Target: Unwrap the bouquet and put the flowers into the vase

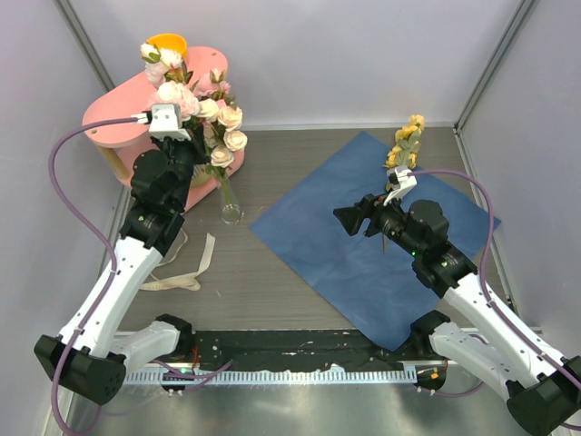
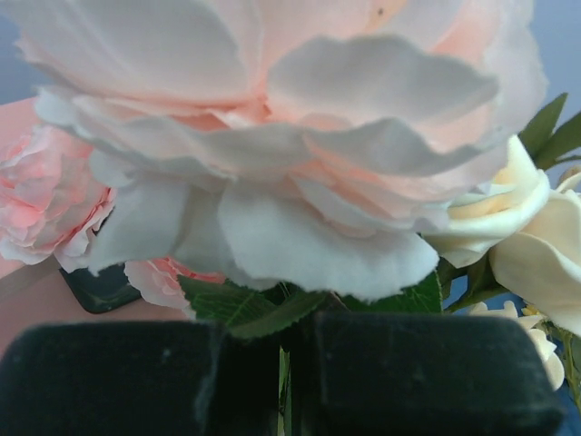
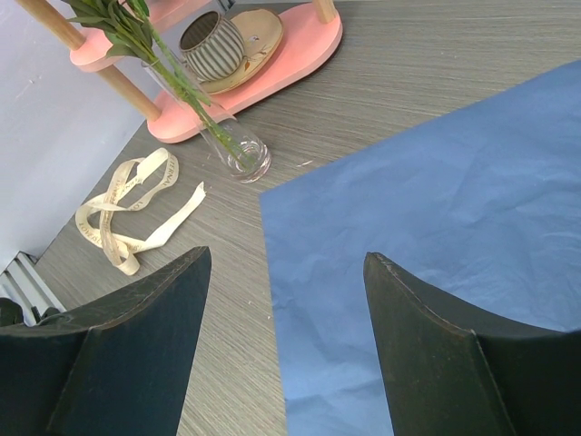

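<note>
My left gripper (image 1: 194,142) is shut on the thin green stems of a bunch of pink and cream flowers (image 1: 201,107). In the left wrist view the blooms (image 2: 272,136) fill the frame above the pads (image 2: 427,372). The stems run down into the narrow clear glass vase (image 1: 230,211), and the right wrist view shows them inside the vase (image 3: 238,153). The bouquet's blue paper (image 1: 381,241) lies spread flat on the table. A yellow sprig (image 1: 406,141) lies at its far edge. My right gripper (image 1: 349,218) hangs open and empty over the paper's left edge (image 3: 418,209).
The cream ribbon (image 1: 186,270) lies loose on the table left of the paper. A pink three-tier stand (image 1: 113,118) behind the vase carries an orange bowl (image 1: 167,43) on top and a striped cup (image 3: 211,44) below. Walls enclose the table.
</note>
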`<state>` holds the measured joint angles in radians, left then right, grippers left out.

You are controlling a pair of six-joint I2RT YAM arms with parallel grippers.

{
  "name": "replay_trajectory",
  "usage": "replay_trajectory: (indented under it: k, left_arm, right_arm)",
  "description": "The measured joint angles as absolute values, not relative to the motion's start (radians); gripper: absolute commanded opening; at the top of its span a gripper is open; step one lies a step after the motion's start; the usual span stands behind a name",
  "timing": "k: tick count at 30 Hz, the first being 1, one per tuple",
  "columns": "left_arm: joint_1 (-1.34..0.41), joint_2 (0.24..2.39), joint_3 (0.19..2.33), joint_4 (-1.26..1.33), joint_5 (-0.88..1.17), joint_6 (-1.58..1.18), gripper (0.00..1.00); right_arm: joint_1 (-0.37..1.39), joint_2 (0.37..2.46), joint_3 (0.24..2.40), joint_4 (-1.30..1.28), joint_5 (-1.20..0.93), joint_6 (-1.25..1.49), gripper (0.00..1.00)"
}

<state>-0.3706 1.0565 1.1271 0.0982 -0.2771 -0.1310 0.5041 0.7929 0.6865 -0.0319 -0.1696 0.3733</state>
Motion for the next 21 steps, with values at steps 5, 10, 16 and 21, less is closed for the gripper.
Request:
replay_trajectory:
  k: [5, 10, 16, 21]
  left_arm:
    - [-0.371, 1.063, 1.127, 0.096, -0.28, -0.145, 0.0]
    - [-0.371, 1.068, 1.126, 0.093, -0.278, -0.159, 0.0]
    - [-0.371, 1.068, 1.063, 0.101, -0.276, -0.177, 0.0]
    - [-0.371, 1.068, 0.996, 0.099, -0.263, -0.185, 0.0]
  right_arm:
    - [0.504, 0.793, 0.686, -0.031, -0.17, 0.374, 0.74]
    - [0.504, 0.793, 0.686, -0.031, -0.17, 0.374, 0.74]
    - [0.504, 0.793, 0.686, -0.031, -0.17, 0.376, 0.74]
    - [0.504, 0.793, 0.686, -0.031, -0.173, 0.378, 0.74]
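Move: The left hand holds a big pale-pink peony by its stem. The vase stands about 6 cm ahead of it and 3 cm to its right, its middle some 31 cm below. The cream roses already in the vase are about 8 cm ahead, 5 cm right and 6 cm lower; the pink shelf lies roughly 17 cm ahead and 10 cm left, the ribbon 7 cm back and 11 cm left on the table. From the idle right hand the vase is about 16 cm ahead, 26 cm left and 16 cm lower. Keeping its fingers shut on the peony's stem just under the bloom, the left hand lowers the flower towards the vase by about 7 cm, creeping at first and then sinking quickly, with only a slight drift forward and to the right. The wrist tips the fingertips down by some 10 degrees as the bloom comes down among the pink flowers and cream roses standing in the vase, crowding against them. ##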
